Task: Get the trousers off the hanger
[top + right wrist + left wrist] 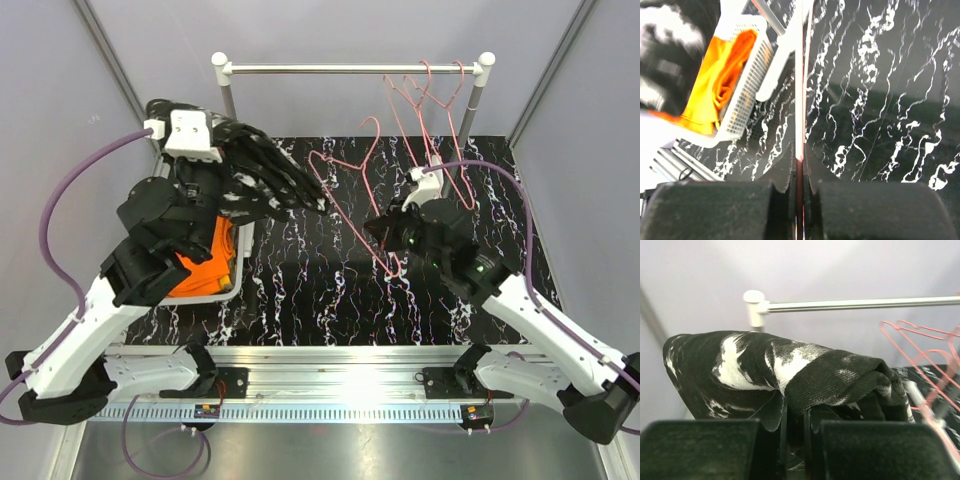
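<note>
The black trousers with white splashes (265,175) hang raised over the table's left side, bunched up, and fill the left wrist view (790,370). My left gripper (792,412) is shut on a fold of them. Their right end reaches the left corner of a pink wire hanger (350,190); I cannot tell if they still touch. My right gripper (383,232) is shut on that hanger's wire (799,100), holding it above the table (880,100). Bright orange trousers (205,262) lie in a white basket (238,270) at the left, also in the right wrist view (722,75).
A metal rail (350,69) on two posts spans the back, with other pink hangers (432,100) on its right half. The basket (747,95) sits under my left arm. The table top is black marble pattern; grey walls close in both sides.
</note>
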Controlling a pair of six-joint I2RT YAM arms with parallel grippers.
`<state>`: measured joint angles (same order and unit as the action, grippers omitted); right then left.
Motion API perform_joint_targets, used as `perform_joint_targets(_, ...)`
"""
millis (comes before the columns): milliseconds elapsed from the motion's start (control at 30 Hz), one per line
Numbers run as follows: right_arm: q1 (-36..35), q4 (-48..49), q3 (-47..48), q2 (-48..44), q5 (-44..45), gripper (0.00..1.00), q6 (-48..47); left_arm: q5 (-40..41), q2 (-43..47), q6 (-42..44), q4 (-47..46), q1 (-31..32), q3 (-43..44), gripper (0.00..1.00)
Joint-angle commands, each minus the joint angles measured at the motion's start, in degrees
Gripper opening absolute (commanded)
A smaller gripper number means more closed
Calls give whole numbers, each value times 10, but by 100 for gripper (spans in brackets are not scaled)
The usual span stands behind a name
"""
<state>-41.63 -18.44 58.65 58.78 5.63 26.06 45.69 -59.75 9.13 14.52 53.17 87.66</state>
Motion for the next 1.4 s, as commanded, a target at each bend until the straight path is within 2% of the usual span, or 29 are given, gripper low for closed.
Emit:
perform_joint_targets(0, 0, 17, 23, -37, 26, 0, -20, 96, 17, 69, -50, -11, 35, 0)
perform_joint_targets(67, 0, 8, 29, -48, 32, 0, -29, 150, 18, 102, -37, -24, 29, 0)
perform_joint_targets(133, 0, -4, 35, -54, 42, 0, -33, 179, 29, 95, 7, -56, 20, 0)
perform_joint_targets(333, 0, -19, 45, -78, 56, 0, -40, 172, 38, 20, 262, -168, 35, 0)
perform_joint_targets(533, 0, -27, 54, -81, 56, 0, -44, 110, 45, -21, 343, -256, -73, 0)
perform_joint_targets(567, 0, -29, 55, -79, 54, 0, -47, 101, 39, -16, 347, -266, -110, 0)
perform_joint_targets(667, 0, -30, 55, -78, 53, 0, -50, 77, 10, 37, 277, -303, -193, 0)
perform_joint_targets(933, -1, -24, 42, -104, 54, 0, -44, -18, -205, 38, 236, -339, -108, 0)
perform_joint_targets(1100, 0, -34, 43, -114, 73, 0, -58, -67, -260, 21, 217, -378, -73, 0)
perform_joint_targets(1233, 0, -37, 45, -117, 83, 0, -70, -209, -280, -39, 234, -422, -36, 0)
perform_joint_targets(1300, 0, -38, 45, -115, 88, 0, -71, -232, -288, -51, 250, -431, -23, 0)
perform_joint_targets(1367, 0, -37, 47, -112, 90, 0, -73, -240, -295, -62, 267, -431, -7, 8)
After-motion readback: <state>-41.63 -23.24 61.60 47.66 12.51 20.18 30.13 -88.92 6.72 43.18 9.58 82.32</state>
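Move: The basket the left gripper carries the black-and-white trousers to is centred about 19 cm to its left, 8 cm ahead and some 45 cm below, with the orange trousers inside it. The rack's left post stands roughly 18 cm ahead and 2 cm left. From the right gripper, already holding a stripped hanger, the basket is some 43 cm left, 9 cm ahead and 23 cm lower; the other empty hangers hang about 18 cm ahead, 10 cm right and 14 cm higher. Keep the left gripper shut on the trousers and swing it left towards the basket, already sinking, then bring it down and forward over the basket, some 30 cm lower in all, tipping the fingers about 50 degrees down and turning them to the left. Meanwhile raise the right gripper with its hanger about 6 cm, easing it right, away from the basket. ##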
